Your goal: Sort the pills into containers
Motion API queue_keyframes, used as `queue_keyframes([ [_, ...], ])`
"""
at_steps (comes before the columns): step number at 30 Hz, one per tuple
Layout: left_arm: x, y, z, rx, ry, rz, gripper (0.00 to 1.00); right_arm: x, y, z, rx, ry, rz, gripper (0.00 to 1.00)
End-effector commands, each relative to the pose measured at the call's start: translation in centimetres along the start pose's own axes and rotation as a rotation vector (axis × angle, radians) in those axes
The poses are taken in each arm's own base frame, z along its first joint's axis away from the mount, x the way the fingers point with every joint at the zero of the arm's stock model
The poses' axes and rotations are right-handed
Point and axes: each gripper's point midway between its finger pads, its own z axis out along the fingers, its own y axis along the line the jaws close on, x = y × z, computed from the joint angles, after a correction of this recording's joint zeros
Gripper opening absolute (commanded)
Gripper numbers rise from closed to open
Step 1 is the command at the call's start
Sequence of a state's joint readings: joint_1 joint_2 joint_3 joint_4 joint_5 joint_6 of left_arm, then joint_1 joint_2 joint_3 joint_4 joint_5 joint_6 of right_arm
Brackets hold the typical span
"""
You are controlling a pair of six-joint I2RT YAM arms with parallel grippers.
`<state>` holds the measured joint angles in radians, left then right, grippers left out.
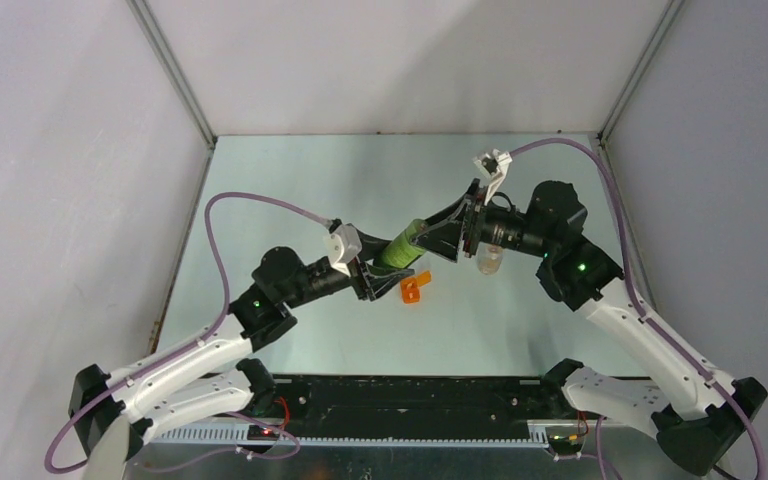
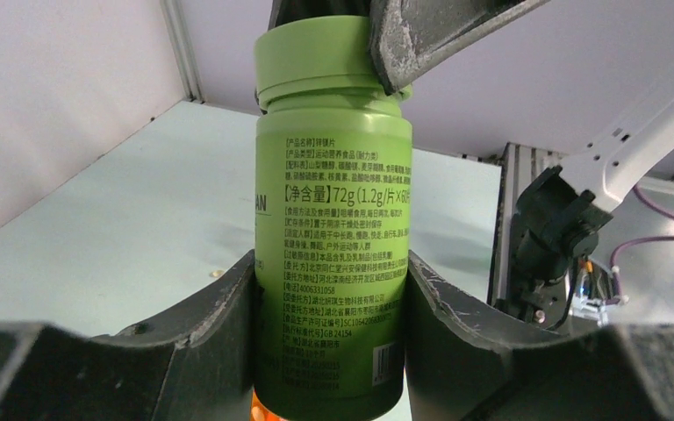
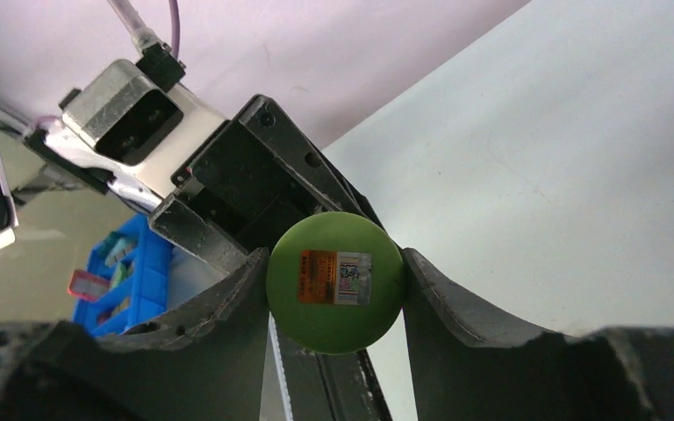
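A green bottle [image 1: 398,248] with a printed label hangs tilted above the table, held between both arms. My left gripper [image 1: 372,276] is shut on the bottle's body [image 2: 333,202], one finger on each side of its lower half. My right gripper [image 1: 432,234] is shut on the bottle's green cap [image 3: 335,282], which carries a small orange and white sticker. The orange box [image 1: 413,288] lies on the table just below the bottle. A clear vial [image 1: 488,260] lies under the right wrist. A small tan speck [image 2: 217,274], possibly a pill, rests on the table.
Grey walls [image 1: 80,150] enclose the pale table [image 1: 290,180] on three sides. A black rail [image 1: 410,400] runs along the near edge between the arm bases. In the right wrist view a blue bin [image 3: 127,276] sits beyond the table.
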<state>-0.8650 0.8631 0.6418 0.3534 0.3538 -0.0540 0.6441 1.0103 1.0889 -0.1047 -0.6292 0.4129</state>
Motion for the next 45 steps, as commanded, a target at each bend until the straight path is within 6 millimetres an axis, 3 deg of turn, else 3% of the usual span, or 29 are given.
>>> queue_keyframes([
  [1, -7.8, -0.2, 0.3, 0.001, -0.281, 0.054, 0.00, 1.1, 0.5, 0.4, 0.062, -0.018, 0.161, 0.15],
  [6, -7.4, -0.2, 1.2, 0.011, -0.271, 0.026, 0.00, 1.5, -0.4, 1.1, 0.196, -0.063, 0.271, 0.13],
  [10, -7.2, -0.4, 1.4, 0.029, -0.261, 0.021, 0.00, 1.7, -0.5, 1.5, 0.220, -0.071, 0.233, 0.13],
  [14, -5.9, -0.8, 1.5, 0.061, -0.190, 0.047, 0.00, 2.1, 0.6, 1.2, 0.162, -0.003, 0.144, 0.14],
  [18, -4.8, -1.3, 1.5, 0.095, -0.128, 0.068, 0.00, 3.8, 2.9, 0.7, 0.021, 0.139, 0.029, 0.15],
  [25, -5.0, -2.6, 1.7, 0.172, -0.123, 0.038, 0.00, 5.2, 4.7, -1.0, -0.152, 0.228, -0.113, 0.14],
  [32, -4.9, -3.2, 1.5, 0.202, -0.099, 0.029, 0.00, 4.6, 3.3, -2.7, -0.145, 0.224, -0.157, 0.10],
  [39, -4.2, -4.5, 1.2, 0.284, -0.046, 0.011, 0.00, 4.3, 4.3, -3.9, -0.254, 0.220, -0.215, 0.07],
  [45, -4.5, -5.8, 1.2, 0.358, -0.033, -0.034, 0.00, 4.9, 3.7, -4.4, -0.243, 0.233, -0.320, 0.07],
])
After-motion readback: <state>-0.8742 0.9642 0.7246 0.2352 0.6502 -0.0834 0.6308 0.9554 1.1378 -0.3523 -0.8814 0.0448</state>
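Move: My left hand holds the green bottle and my right hand its cap, already on the mouth. From my left hand the cap sits about 6 cm up, 2 cm ahead and 4 cm right; from my right hand the bottle's middle is about 4 cm down, 3 cm left and 1 cm back. Beneath my left hand the orange box lies some 28 cm down, 3 cm ahead and 1 cm right; the clear jar stands about 8 cm ahead, 19 cm right, equally low. I lift both hands slightly as my right hand twists the cap clockwise, then draw bottle and cap together back towards my base and down, about 5 cm in all. On the way my right hand turns the other way, some 30 degrees counter-clockwise, while my left turns the bottle clockwise under it; both grips stay shut on bottle and cap. ##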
